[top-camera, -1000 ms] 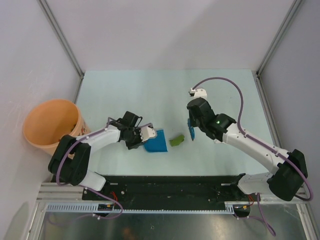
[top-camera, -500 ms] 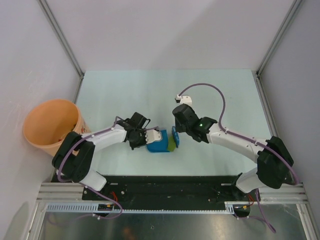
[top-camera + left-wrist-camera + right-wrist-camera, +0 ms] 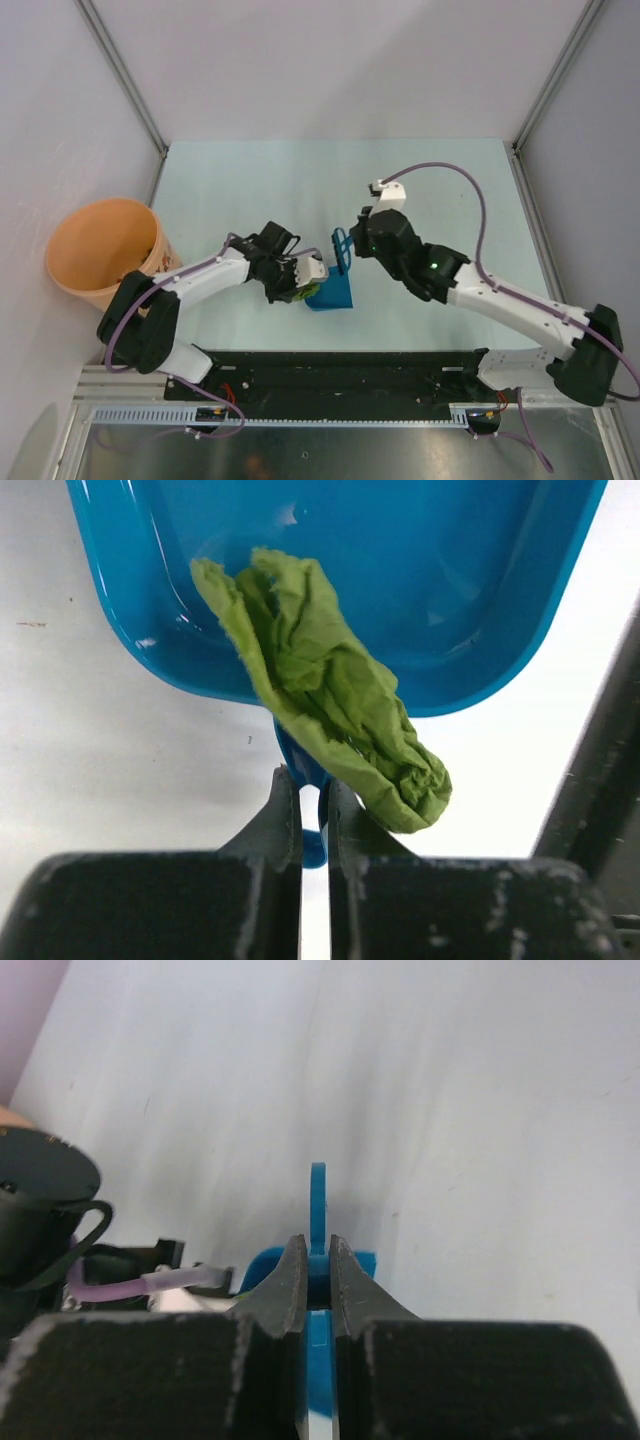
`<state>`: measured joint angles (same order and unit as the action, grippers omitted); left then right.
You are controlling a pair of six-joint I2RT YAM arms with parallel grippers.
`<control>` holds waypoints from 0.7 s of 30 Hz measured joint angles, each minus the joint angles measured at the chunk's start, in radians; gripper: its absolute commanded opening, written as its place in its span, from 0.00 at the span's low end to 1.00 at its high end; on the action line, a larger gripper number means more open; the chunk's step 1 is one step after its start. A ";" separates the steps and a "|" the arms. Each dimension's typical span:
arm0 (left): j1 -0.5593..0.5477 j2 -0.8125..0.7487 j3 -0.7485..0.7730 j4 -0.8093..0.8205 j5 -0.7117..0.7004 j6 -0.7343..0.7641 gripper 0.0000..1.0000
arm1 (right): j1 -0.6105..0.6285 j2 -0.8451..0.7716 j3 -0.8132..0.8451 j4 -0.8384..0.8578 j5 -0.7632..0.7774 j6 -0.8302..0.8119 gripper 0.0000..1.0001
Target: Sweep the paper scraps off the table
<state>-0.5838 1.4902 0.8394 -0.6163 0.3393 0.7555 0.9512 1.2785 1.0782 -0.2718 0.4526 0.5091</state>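
One olive-green paper scrap lies crumpled in the blue dustpan, drooping over its near rim toward my left fingers. My left gripper is shut on the dustpan's thin blue handle. In the top view the dustpan is near the front middle of the mint-green table, with the left gripper at its left side. My right gripper is shut on the blue brush. The brush hangs just above the dustpan's far edge. I see no other scraps on the table.
An orange bucket stands off the table's left edge, beside the left arm. A black rail strip runs along the near edge. Grey walls with metal posts close off the back and both sides.
The right arm swept the brush left, pushing the green scrap into the dustpan, then drew back. The left gripper closed on the dustpan handle, and the dustpan has shifted right and tilted.
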 measured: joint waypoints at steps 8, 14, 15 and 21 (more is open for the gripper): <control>0.047 -0.076 0.003 -0.074 0.169 -0.015 0.00 | -0.023 -0.157 0.001 -0.030 0.143 -0.111 0.00; 0.177 -0.082 0.101 -0.163 0.258 -0.089 0.00 | -0.044 -0.235 0.003 -0.076 0.179 -0.153 0.00; 0.208 -0.090 0.129 -0.171 0.275 -0.106 0.00 | -0.046 -0.254 0.007 -0.085 0.184 -0.159 0.00; 0.423 -0.176 0.238 -0.217 0.399 -0.185 0.00 | -0.047 -0.351 0.041 -0.116 0.218 -0.171 0.00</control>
<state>-0.1608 1.3144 1.0771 -0.8330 0.7387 0.5709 0.9039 0.9276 1.1194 -0.3878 0.6704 0.3378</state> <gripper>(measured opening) 0.049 0.063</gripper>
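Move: The orange bin stands some 33 cm to the left of the left hand, about 3 cm farther out and some 8 cm higher. The left hand holds the dustpan, whose blade is about 8 cm to its right and 2 cm ahead, with the green scrap only 4 cm to its right and 1 cm ahead. From the right hand, holding the brush, the white scrap is roughly 16 cm right, 1 cm nearer and 23 cm below, hidden under the forearm. Still pinching the dustpan's handle, with the green scrap aboard, the left hand eases back and slightly up, then lifts quickly to about 13 cm, swinging forward and a little left towards the orange bin as its fingers tip outward to the right and turn counter-clockwise. The right hand keeps its grip on the brush and carries it up and right, about 11 cm each, away from the dustpan, tilting upward. ##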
